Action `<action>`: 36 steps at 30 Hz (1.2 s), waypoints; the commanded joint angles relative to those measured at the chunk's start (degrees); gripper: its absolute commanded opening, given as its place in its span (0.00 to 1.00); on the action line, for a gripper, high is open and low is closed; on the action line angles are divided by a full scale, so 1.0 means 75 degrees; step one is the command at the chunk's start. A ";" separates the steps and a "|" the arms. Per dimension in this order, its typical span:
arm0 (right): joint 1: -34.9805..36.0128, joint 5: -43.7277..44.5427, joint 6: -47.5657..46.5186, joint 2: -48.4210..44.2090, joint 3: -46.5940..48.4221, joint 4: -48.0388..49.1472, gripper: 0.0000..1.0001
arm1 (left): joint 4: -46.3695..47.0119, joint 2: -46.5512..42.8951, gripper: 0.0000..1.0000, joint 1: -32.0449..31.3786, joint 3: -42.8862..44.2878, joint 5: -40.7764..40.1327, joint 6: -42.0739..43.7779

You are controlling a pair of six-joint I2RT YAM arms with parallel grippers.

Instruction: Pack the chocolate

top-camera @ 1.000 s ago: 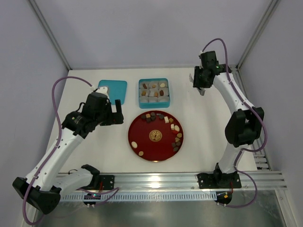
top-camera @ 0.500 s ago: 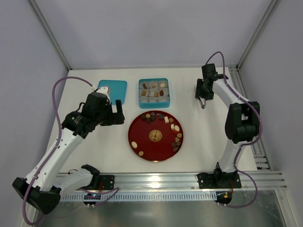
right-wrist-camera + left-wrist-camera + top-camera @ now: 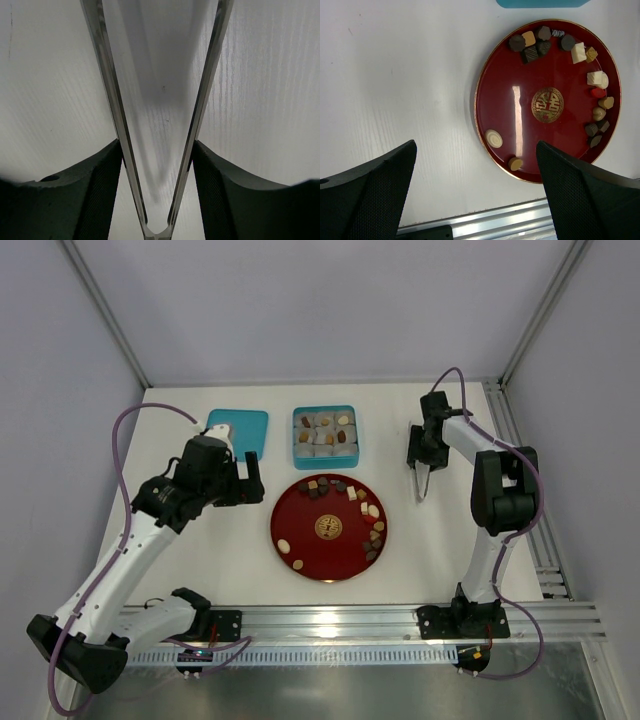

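Note:
The chocolate [image 3: 372, 510] lies as several dark, light brown and cream pieces round the rim of a red plate [image 3: 310, 525]; the left wrist view shows the chocolate [image 3: 530, 52] on the plate [image 3: 505, 115] too. More pieces sit in paper cups in a teal box [image 3: 324, 436]. My left gripper [image 3: 250, 480] hovers open left of the plate, with nothing between its fingers [image 3: 477, 200]. My right gripper [image 3: 424, 452] is right of the box, partly open around metal tongs [image 3: 420, 482] that point at the table. In the right wrist view the tongs [image 3: 112, 100] splay from between my gripper [image 3: 156, 145].
A teal lid [image 3: 240, 430] lies flat left of the box, behind my left gripper. An aluminium rail [image 3: 350, 620] runs along the near table edge. Walls and frame posts close the table at the back and sides.
My right arm has swung down and toward the near side, bringing the tongs low over the table, and the tongs' arms have spread. The left arm has not moved.

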 commanded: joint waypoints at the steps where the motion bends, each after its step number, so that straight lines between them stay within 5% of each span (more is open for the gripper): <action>1: 0.0006 -0.0083 0.0043 -0.0013 -0.0002 0.0211 0.60 | 0.0285 -0.0077 1.00 0.0035 -0.0029 0.0090 -0.0027; 25: 0.0006 -0.0551 -0.0016 -0.0188 -0.0412 0.0048 0.87 | 0.0320 0.0391 1.00 0.0035 0.0111 0.0044 0.0019; 36: -0.0076 -0.0540 0.0195 -0.1664 -0.0822 -0.0011 0.92 | 0.0250 0.1141 1.00 0.0035 0.0791 -0.0425 0.0019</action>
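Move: The tongs are already down close over the bare table between the right fingers, which hold them near the bend; their middle lies about 4 cm ahead and 1 cm left. The patch they are going to is some 3 cm ahead, 1 cm left and 3 cm below. From the right hand the teal box is about 11 cm ahead and 24 cm left, the red plate 13 cm back and 23 cm left. From the left hand that patch is roughly 20 cm ahead, 41 cm right, 20 cm down. The tongs are set down on the table right of the teal box: the right hand eases back about 3 cm while sinking some 2 cm, its fingers opening steadily from half to nearly full until they stand clear of both legs, then it lifts about 2 cm. The empty, open left hand late on drifts some 2 cm forward and a little down. ##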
